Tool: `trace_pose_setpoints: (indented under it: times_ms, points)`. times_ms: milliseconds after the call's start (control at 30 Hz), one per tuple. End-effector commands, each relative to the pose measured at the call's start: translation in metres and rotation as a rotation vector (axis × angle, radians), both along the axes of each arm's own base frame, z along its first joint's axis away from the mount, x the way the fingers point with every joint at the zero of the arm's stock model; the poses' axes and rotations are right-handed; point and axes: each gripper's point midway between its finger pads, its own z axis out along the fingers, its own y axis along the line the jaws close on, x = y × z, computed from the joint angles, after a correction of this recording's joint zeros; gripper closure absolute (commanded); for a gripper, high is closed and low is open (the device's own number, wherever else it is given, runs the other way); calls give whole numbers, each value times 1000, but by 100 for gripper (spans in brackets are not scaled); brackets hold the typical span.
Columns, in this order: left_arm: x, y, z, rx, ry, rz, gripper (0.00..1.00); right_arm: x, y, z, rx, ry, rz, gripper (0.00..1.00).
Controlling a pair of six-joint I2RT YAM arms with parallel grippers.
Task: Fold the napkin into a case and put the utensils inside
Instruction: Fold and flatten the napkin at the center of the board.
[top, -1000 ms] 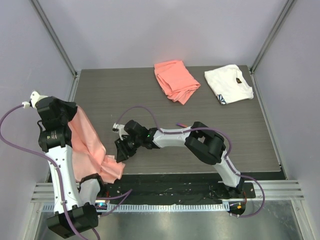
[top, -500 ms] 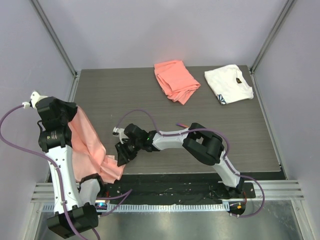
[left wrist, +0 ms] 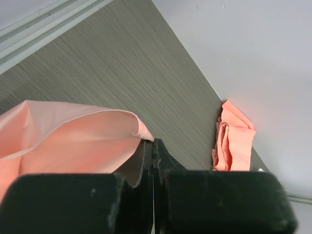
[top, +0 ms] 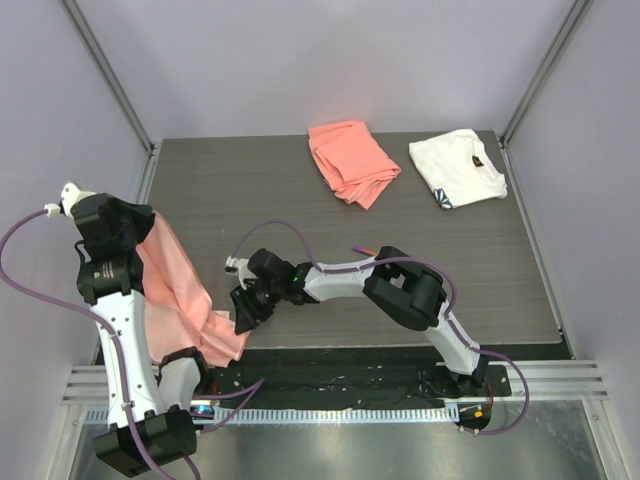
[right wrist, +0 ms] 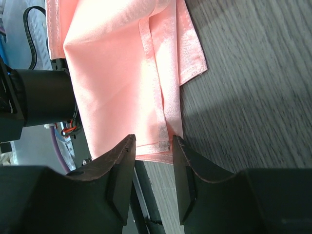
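The glossy pale-pink napkin [top: 182,290] hangs from my left gripper [top: 148,228], which is raised at the table's left side. Its lower part bunches on the table by the front edge. In the left wrist view the left gripper [left wrist: 151,143] is shut on the napkin's hemmed corner [left wrist: 73,129]. My right gripper [top: 240,316] sits low at the napkin's bottom corner. In the right wrist view the right gripper [right wrist: 153,141] is open, its fingers on either side of the hemmed edge of the napkin [right wrist: 112,73] without pinching it. The utensils are partly in view, just behind my right arm.
A thicker coral-orange cloth [top: 350,160] lies crumpled at the back middle of the table and also shows as the coral cloth [left wrist: 234,139] in the left wrist view. A white cloth with a dark mark [top: 457,167] lies at the back right. The black front rail [top: 330,375] runs just below the napkin.
My right gripper has come down a little at the napkin's bottom corner. The left arm and the raised corner have not moved.
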Motion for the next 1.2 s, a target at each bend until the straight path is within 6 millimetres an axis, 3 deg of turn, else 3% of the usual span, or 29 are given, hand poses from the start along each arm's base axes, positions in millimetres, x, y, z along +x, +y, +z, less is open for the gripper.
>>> trace_pose_setpoints:
  times_ms: [0, 167, 333, 600, 667, 733, 967, 1167]
  points:
    - [0, -1, 17, 33, -43, -11, 100, 1, -11, -10, -48, -60, -5, 57]
    - [-3, -1, 20, 40, -49, -8, 100, -2, -20, -21, -90, -97, -3, 56]
    - [-4, -2, 16, 35, -41, -7, 100, -12, -18, -31, -137, -133, 19, 61]
    - [-8, -3, 18, 38, -50, -5, 100, -3, -20, -31, -172, -179, -37, 92]
    - [-10, -4, 19, 40, -51, -7, 100, -1, -18, -17, -161, -206, -53, 99]
    - [-12, 1, 18, 46, -45, 20, 100, 11, -21, -5, -176, -248, -105, 99]
    - [-27, 17, 27, 67, -38, 138, 100, 49, -35, 97, -128, -482, -226, 99]
    - [-32, 20, 52, 75, -86, 168, 100, 82, -67, 160, -120, -674, -352, 99]
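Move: The right hand sits open with its fingertips about the napkin's loose near-right edge, which lies roughly 1 cm to the left and 1 cm lower, level in reach. The utensils lie some 15 cm ahead and 36 cm to the right; the folded coral cloth is about 45 cm ahead and 29 cm right, both near that hand's height. From the left hand, already holding a raised corner, the loose edge lies about 16 cm back, 20 cm right and 27 cm below. The right fingers shut on the napkin's loose edge, pinching it while the hand sinks about 1 cm. That hand then lifts the edge some 8 cm, swinging right and forward about 5 cm each with a roll of roughly 30 degrees. The left hand keeps its pinch on the raised corner and, mostly late on, eases back and left a couple of centimetres. ##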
